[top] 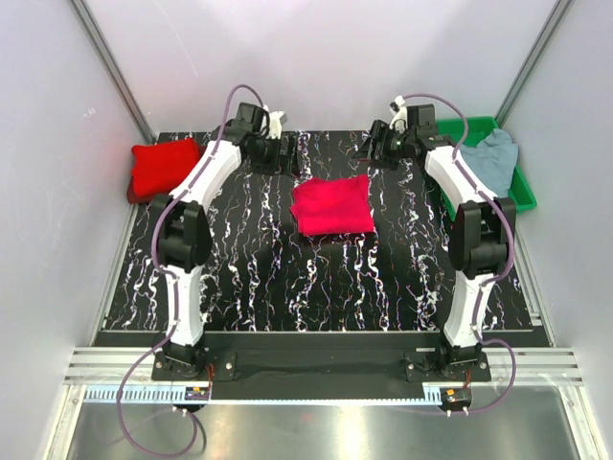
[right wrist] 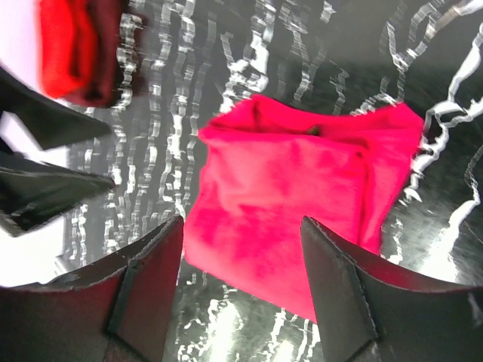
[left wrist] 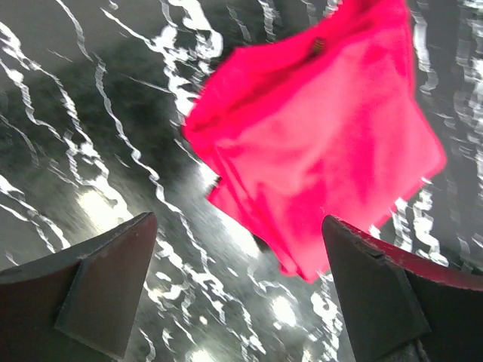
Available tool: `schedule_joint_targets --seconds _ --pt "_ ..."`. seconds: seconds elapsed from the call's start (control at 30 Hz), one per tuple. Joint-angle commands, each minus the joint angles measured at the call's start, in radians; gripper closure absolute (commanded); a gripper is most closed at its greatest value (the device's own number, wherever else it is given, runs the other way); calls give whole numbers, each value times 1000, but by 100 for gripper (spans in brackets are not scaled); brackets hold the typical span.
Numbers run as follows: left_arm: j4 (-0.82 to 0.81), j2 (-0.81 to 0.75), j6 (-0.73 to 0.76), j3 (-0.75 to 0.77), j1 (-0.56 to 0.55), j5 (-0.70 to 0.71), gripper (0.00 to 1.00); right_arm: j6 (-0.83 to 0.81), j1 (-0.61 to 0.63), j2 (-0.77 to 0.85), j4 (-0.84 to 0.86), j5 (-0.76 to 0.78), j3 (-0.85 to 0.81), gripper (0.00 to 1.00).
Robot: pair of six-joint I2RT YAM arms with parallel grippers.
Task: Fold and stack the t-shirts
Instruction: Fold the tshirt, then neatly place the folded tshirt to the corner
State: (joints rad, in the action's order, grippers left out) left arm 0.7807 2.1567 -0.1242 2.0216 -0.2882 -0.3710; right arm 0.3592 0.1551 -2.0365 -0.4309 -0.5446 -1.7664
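Observation:
A folded crimson t-shirt (top: 332,204) lies on the black marbled table, near its middle; it also shows in the left wrist view (left wrist: 324,136) and the right wrist view (right wrist: 302,196). A second folded red t-shirt (top: 163,167) sits at the table's far left edge and shows in the right wrist view (right wrist: 79,49). A pale grey-blue t-shirt (top: 488,158) lies crumpled in the green tray (top: 524,192). My left gripper (top: 284,151) is open and empty, beyond the middle shirt's left corner. My right gripper (top: 375,146) is open and empty, beyond its right corner.
The table (top: 239,278) has white veins on black. Grey walls enclose the cell on the left, back and right. The green tray sits on the table's far right corner.

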Motion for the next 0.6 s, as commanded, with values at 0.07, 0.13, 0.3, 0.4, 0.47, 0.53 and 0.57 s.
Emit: schedule_joint_targets --seconds 0.07,0.13,0.3,0.4,0.47,0.53,0.57 --pt "3 -15 -48 -115 27 -157 1 24 1 -2 35 -77 44 30" --pt "3 -3 -57 -148 34 -172 1 38 3 -28 52 -101 54 29" --pt "-9 40 -94 -182 34 -223 1 44 18 -89 52 -117 27 28" --pt "-18 81 -107 -170 34 -241 1 47 32 -125 52 -123 9 28" --pt "-26 120 -115 -146 34 -250 1 49 41 -149 55 -124 2 28" --pt "-29 155 -124 -124 34 -261 1 50 49 -165 54 -127 1 28" --pt "-35 166 -129 -120 34 -272 1 50 57 -171 54 -127 2 28"
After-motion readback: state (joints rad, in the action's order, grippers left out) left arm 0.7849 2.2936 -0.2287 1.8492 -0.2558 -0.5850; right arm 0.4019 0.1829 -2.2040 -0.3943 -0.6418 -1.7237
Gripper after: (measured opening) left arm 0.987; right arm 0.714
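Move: The folded t-shirt's middle lies about 5 cm back and 12 cm right of the left hand, some 11 cm lower; its left edge, which that hand goes for, is 5 cm back and level sideways. For the right hand the t-shirt's middle is roughly 6 cm back, 9 cm left and 13 cm down, its far right corner 5 cm ahead. The red pile sits about 36 cm left of the left hand and 4 cm farther out; the green bin about 32 cm right of the right hand, 5 cm ahead. To the t-shirt's left edge the left hand sinks about 10 cm while drawing back some 5 cm, tipping its fingers more steeply down. Over the far right part of the t-shirt the right hand, after a tiny rise, comes down about 9 cm, drifting a little left, and stays a few centimetres above the cloth. Both grippers stay open; whether a left finger touches the edge can't be told. ##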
